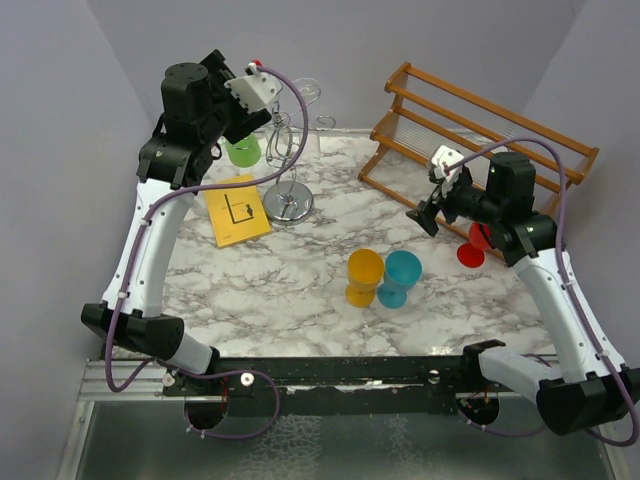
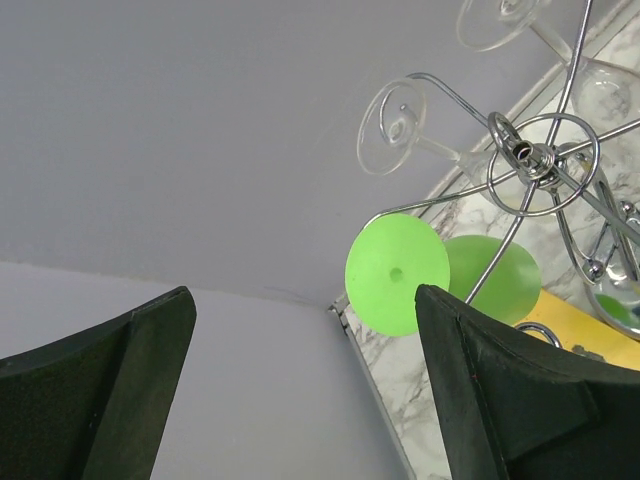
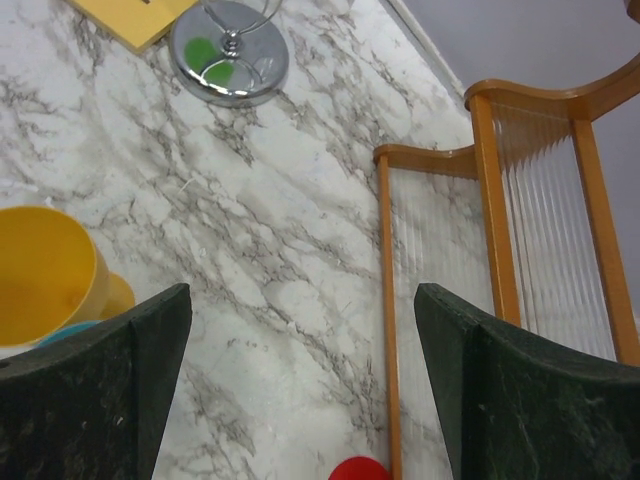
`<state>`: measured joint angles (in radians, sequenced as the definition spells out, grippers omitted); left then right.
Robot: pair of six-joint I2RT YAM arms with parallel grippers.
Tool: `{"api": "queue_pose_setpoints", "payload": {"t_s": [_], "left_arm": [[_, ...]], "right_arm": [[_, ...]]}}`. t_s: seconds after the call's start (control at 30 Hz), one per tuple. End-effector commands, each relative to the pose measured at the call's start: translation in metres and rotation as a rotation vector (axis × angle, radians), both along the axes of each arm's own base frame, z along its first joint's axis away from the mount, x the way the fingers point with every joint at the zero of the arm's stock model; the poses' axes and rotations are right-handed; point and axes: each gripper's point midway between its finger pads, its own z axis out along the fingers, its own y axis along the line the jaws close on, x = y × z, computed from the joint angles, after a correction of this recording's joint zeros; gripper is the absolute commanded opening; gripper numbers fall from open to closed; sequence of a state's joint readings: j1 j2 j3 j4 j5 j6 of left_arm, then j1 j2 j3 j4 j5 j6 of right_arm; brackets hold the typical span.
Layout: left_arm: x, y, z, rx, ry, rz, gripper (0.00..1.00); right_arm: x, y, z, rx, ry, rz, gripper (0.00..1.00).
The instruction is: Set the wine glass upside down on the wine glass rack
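Observation:
The chrome wine glass rack [image 1: 289, 200] stands at the back left, and its hub [image 2: 530, 155] shows in the left wrist view. A green wine glass [image 2: 397, 273] hangs among the rack's wire arms. Its round foot faces my left gripper and its bowl [image 1: 243, 150] lies beyond. Two clear glasses [image 2: 392, 127] hang on other arms. My left gripper [image 2: 305, 400] is open and empty, drawn just back from the green foot, raised beside the rack [image 1: 238, 128]. My right gripper [image 3: 300, 390] is open and empty above the marble, over near the wooden rack [image 1: 425, 215].
A brown wooden slatted rack [image 1: 480, 135] stands at the back right, with a red glass [image 1: 473, 247] in front of it. A yellow glass [image 1: 364, 277] and a teal glass [image 1: 401, 277] stand mid-table. A yellow card [image 1: 237, 210] lies by the chrome base.

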<state>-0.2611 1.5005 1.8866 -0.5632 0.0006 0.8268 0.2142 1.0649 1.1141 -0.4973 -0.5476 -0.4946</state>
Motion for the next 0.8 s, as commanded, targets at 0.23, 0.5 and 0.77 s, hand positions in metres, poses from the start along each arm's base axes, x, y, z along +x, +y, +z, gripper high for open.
{"api": "queue_pose_setpoints", "payload": {"t_s": [0.23, 0.5, 0.77], "left_arm": [[-0.027, 0.012, 0.017, -0.157, 0.010, 0.083, 0.97], [-0.031, 0.017, 0.016, -0.156, 0.010, 0.103, 0.97], [-0.029, 0.025, 0.000, -0.100, 0.024, 0.134, 0.97]], "right_arm": [[-0.077, -0.009, -0.046, -0.178, 0.378, 0.170, 0.85], [-0.075, -0.003, -0.086, -0.261, 0.453, 0.141, 0.81], [-0.065, -0.004, -0.110, -0.325, 0.495, 0.107, 0.68]]}}
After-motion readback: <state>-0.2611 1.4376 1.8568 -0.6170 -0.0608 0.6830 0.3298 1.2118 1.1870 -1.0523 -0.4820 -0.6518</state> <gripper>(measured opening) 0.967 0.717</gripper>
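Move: Behind and below the right hand stands the blue wine glass, about 10 cm back, 4 cm to its left and some 21 cm down. The yellow wine glass is some 9 cm farther left, level with the blue one; the red one stands about 14 cm to the hand's right and neither ahead nor back, at the same height. From the left hand the blue glass lies about 23 cm back, 30 cm right and 38 cm below. Drawing back first and then sinking, the empty right hand comes in over the blue wine glass, about 8 cm back and 9 cm down. The wrist tips the fingers over some 35 degrees, so they point steeply down and to the left; they narrow a little but stay open. The left hand, wide open and empty, eases back a couple of centimetres and rolls slightly, away from the green glass on the metal rack. ##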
